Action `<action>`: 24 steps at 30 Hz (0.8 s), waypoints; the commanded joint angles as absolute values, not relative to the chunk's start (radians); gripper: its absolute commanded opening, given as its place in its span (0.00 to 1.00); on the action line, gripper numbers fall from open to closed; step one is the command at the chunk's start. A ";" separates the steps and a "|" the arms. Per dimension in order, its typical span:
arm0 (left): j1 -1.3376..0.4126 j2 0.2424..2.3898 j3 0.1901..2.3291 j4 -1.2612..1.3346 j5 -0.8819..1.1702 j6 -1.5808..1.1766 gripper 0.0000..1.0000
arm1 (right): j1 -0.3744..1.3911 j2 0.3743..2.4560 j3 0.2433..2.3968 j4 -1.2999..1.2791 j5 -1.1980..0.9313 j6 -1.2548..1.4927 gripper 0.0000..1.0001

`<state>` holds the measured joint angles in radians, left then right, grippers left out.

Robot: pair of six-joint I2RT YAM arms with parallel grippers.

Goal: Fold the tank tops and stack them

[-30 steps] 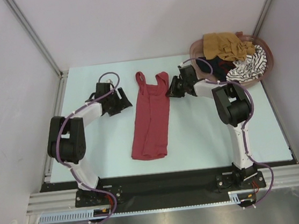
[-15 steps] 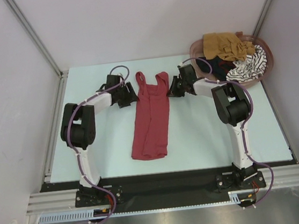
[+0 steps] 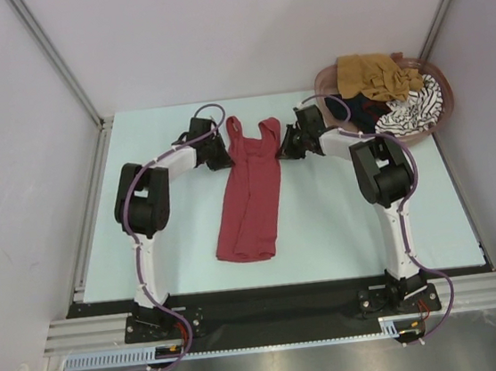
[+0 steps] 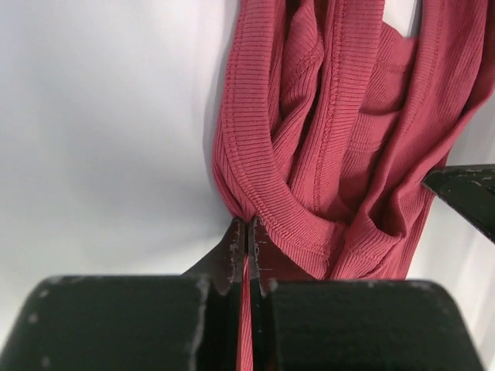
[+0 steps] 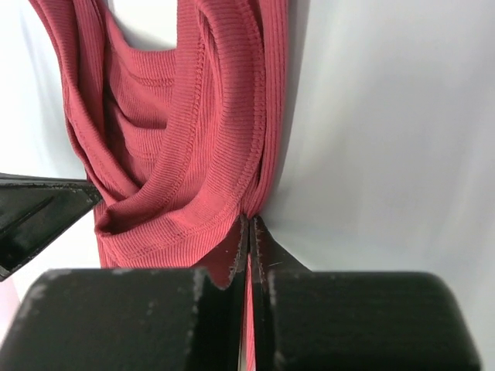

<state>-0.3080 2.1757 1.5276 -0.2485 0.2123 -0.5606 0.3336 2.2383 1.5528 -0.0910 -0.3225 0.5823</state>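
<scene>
A dark red tank top (image 3: pixel 251 192) lies lengthwise in the middle of the table, straps toward the far side. My left gripper (image 3: pixel 226 157) is shut on its left edge just below the strap; in the left wrist view the ribbed cloth (image 4: pixel 309 154) bunches at the pinched jaws of the gripper (image 4: pixel 248 228). My right gripper (image 3: pixel 282 149) is shut on the top's right edge; the right wrist view shows the red cloth (image 5: pixel 178 147) caught between the closed jaws of the gripper (image 5: pixel 249 224). Mustard-brown (image 3: pixel 377 74), black (image 3: pixel 363 110) and striped (image 3: pixel 414 110) tank tops sit in the basket.
The pinkish-brown oval basket (image 3: pixel 325 78) stands at the far right corner of the pale table (image 3: pixel 173 239). White walls and metal frame posts close in the back and sides. A black rail with both arm bases runs along the near edge.
My left arm has swung right to the tank top's left edge and its gripper has closed on the cloth. The right gripper has closed fully on the right edge.
</scene>
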 commanded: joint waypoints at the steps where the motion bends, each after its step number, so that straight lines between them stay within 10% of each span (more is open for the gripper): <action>1: -0.311 2.214 1.552 -0.282 0.144 -0.578 0.00 | 0.333 2.273 1.609 -0.109 -0.305 0.577 0.00; 11: -0.285 2.152 1.439 -0.145 0.074 -0.762 0.00 | 0.314 2.417 1.899 -0.227 -0.262 0.595 0.00; 14: -0.279 2.175 1.500 -0.170 0.092 -0.750 0.14 | 0.308 2.460 1.985 -0.281 -0.271 0.592 0.19; 19: -0.272 2.139 1.549 -0.247 0.038 -0.701 0.63 | 0.310 2.373 1.915 -0.259 -0.264 0.577 0.33; 24: -0.267 1.979 1.402 -0.249 0.012 -0.647 0.80 | 0.324 2.202 1.659 -0.174 -0.288 0.574 0.40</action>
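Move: Each hand already pinches one long edge of the folded tank top, just below the straps. Its middle lies about 8 cm back of both hands, some 4 cm to the left hand's right and 8 cm to the right hand's left. The hem is roughly 25 cm back, 1 cm right of the left hand. The right strap's loop stands about 9 cm ahead and 2 cm left of the right hand; the laundry bin is 11 cm ahead, 25 cm right of it. Still pinching its edge of the tank top, the right hand pulls it forward, then opens partly after about 5 cm, rises slightly and eases back some 2 cm. The left hand draws its edge a little forward and left, turning about 10 degrees counter-clockwise, then opens wide, lets go and moves off up and to the left. ##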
